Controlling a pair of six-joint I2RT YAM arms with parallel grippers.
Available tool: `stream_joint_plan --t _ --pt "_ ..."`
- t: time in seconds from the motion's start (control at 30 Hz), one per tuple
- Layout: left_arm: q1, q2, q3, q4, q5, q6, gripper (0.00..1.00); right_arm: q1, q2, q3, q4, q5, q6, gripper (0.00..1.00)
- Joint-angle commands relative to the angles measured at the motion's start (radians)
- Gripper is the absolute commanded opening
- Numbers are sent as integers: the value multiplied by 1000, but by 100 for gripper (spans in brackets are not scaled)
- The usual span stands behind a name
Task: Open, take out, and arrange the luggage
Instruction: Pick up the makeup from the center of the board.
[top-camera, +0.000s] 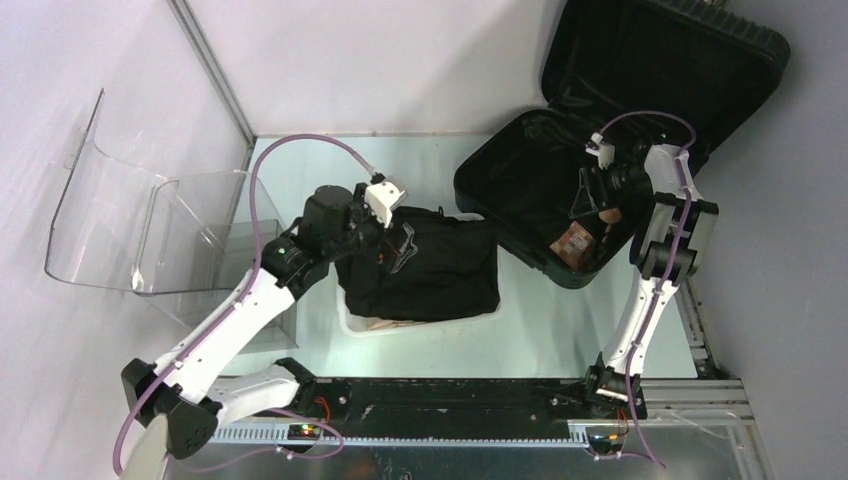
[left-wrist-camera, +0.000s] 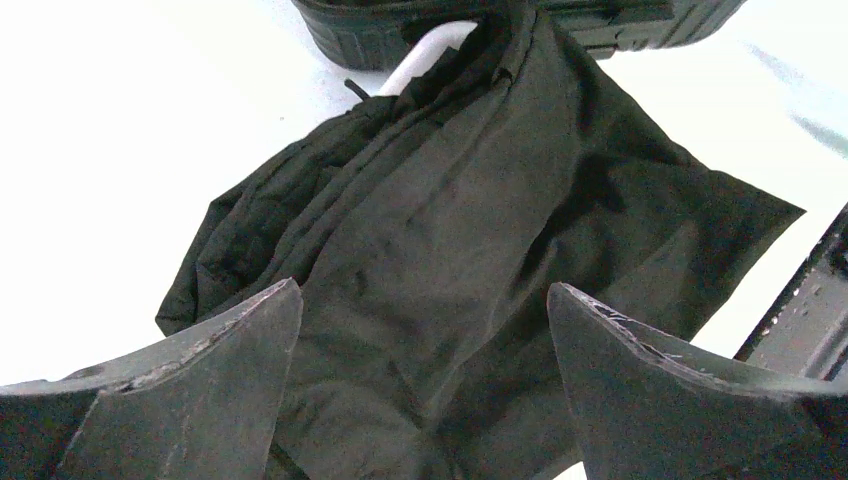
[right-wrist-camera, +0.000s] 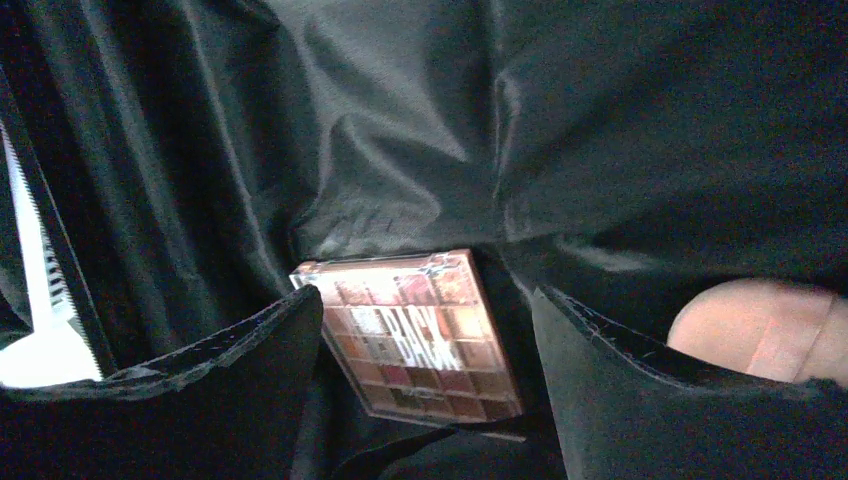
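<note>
The luggage (top-camera: 520, 190), a black hard-shell suitcase, lies open at the back right with its lid (top-camera: 665, 60) standing up. My right gripper (top-camera: 590, 205) reaches down into its base. In the right wrist view this gripper (right-wrist-camera: 428, 294) is open over the black lining (right-wrist-camera: 400, 120), its fingers either side of a pink eyeshadow palette (right-wrist-camera: 410, 330) without closing on it. The palette (top-camera: 575, 245) lies in the near corner of the base. My left gripper (top-camera: 400, 240) hangs open just above a black folded garment (top-camera: 430, 270). Its fingers (left-wrist-camera: 230, 370) are spread wide over the cloth (left-wrist-camera: 450, 220).
The garment lies across a white basket (top-camera: 350, 325) in the middle of the table; its rim (left-wrist-camera: 425, 55) shows beside the suitcase wall (left-wrist-camera: 370, 30). A pale pink rounded object (right-wrist-camera: 750, 330) lies in the lining right of the palette. A clear plastic container (top-camera: 150, 230) stands at left.
</note>
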Motion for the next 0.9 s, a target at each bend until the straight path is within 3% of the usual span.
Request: stream_joint_plan --t 0.0,0.23,0.6,0.87 --pt "-13 20 29 -44 -10 37 100 -13 45 88 -44 -87 -113 79" --pt "-20 43 87 -103 6 48 100 -15 114 124 -94 -58 -175 85" --pt "-34 63 135 -134 21 54 100 4 177 103 -248 -124 -331 83" --pt "-56 79 127 -118 -20 57 100 -53 100 -17 -293 -251 -494 82"
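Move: The makeup palette lies in the near end of the open suitcase, roughly 7 cm back from the right hand, 3 cm to its left and 6 cm below. The brush with the tan head is about 2 cm back and 4 cm to the right of this hand, 7 cm down; the suitcase's near rim corner is some 16 cm back and 4 cm left, slightly lower. From the left hand the palette is about 8 cm ahead, 40 cm right and 22 cm lower. The right hand, after barely a centimetre forward, draws back and sinks into the near end of the suitcase, ending about 4 cm back, 4 cm lower and a little left, with its wide-open fingers coming around the makeup palette and the wrist turning some 15 degrees, partly counter-clockwise and partly so that its left side rises. The left hand, empty and open above the black cloth, only dips about 2.5 cm and comes back up; neither hand closes, and whether a right fingertip touches the palette can't be made out. ##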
